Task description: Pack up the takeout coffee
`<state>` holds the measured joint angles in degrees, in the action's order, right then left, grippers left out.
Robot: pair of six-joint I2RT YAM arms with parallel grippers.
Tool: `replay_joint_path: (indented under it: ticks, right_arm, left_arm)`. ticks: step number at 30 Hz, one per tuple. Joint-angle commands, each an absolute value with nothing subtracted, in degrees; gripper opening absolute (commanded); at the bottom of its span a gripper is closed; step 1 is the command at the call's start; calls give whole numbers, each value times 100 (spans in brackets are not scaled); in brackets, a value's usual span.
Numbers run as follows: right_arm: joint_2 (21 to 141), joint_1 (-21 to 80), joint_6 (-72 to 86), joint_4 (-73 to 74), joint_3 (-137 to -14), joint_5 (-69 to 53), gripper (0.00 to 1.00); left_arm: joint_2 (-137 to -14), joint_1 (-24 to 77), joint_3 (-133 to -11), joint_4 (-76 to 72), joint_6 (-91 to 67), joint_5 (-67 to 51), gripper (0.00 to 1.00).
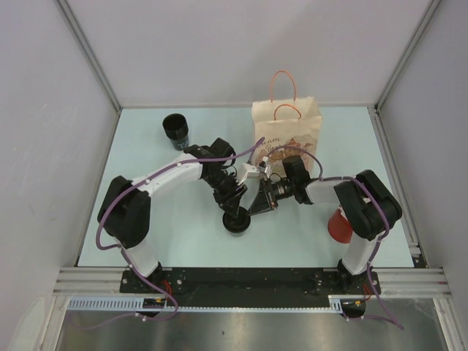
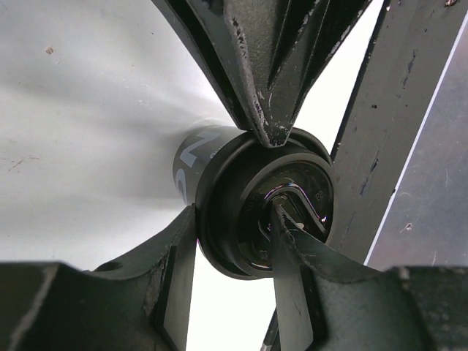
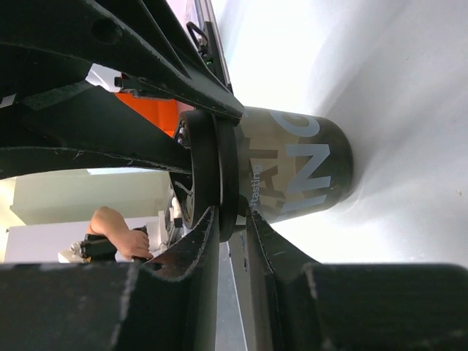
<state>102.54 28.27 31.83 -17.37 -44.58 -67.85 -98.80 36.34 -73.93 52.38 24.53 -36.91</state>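
A black takeout coffee cup point(image 1: 236, 221) with pale lettering stands near the middle of the table, a black lid point(image 2: 241, 205) on it. My left gripper point(image 1: 232, 201) comes down on it from the left. In the left wrist view the left gripper point(image 2: 234, 218) has one finger against the lid's rim and the other on the lid's top. My right gripper point(image 1: 254, 205) reaches in from the right. In the right wrist view the right gripper point(image 3: 232, 219) pinches the lid's rim point(image 3: 223, 175) above the cup's wall point(image 3: 300, 172). The brown paper bag point(image 1: 287, 130) stands upright behind.
A second black cup point(image 1: 175, 129) stands open at the back left. A red cup point(image 1: 338, 227) sits beside the right arm's base. Grey walls close in the table on the left, right and back.
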Motion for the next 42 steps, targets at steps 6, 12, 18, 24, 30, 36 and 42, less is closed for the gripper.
replay_joint_path:
  ticks: [6, 12, 18, 24, 30, 36, 42]
  right_arm:
    - [10635, 3138, 2276, -747, -4412, -5616, 25]
    - [9748, 2910, 2356, -870, -4640, -6011, 41]
    - [9142, 2663, 2329, -835, -4685, -6319, 52]
    - [8649, 2654, 1864, -405, -4685, -6258, 56]
    - [8113, 2628, 617, 965, -4825, -5994, 58]
    - [7673, 2619, -779, 2407, -4825, -5766, 59]
    - [6963, 2619, -1336, 2962, -4825, -5441, 59]
  left_arm:
    - [-10195, 3858, -7014, 5045, 3015, -2355, 45]
    - [-10169, 3858, -7005, 5045, 3032, -2373, 45]
    - [-10160, 3858, -6996, 5019, 3006, -2417, 45]
    - [-10160, 3850, -7005, 5027, 2953, -2426, 45]
    - [-10116, 3806, -7031, 5098, 2901, -2417, 45]
    - [-9976, 3648, -6952, 5098, 2751, -2496, 45]
    - [-9852, 3446, -6969, 5272, 2655, -2689, 42]
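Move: The lidded coffee cup stands upright just beside the right hand, its middle about 4 cm to the left, 1 cm back and some 4 cm lower; the fingertips are still at the lid's rim. From that hand the paper bag is roughly 18 cm ahead and 12 cm right, and the red straw cup some 27 cm right and 3 cm back. The left hand's fingertips are on top of the lid, the cup's middle about 2 cm back and 5 cm below. Up first and then right and back, the right hand comes free of the lid's rim: its fingers open from a narrow gap to over half wide, it rises about 5 cm, then draws away from the cup some 5 cm to the right and 3 cm back, rolling roughly 30 degrees about its fingers' line. The left hand stays put, fingertips still on the lid. ##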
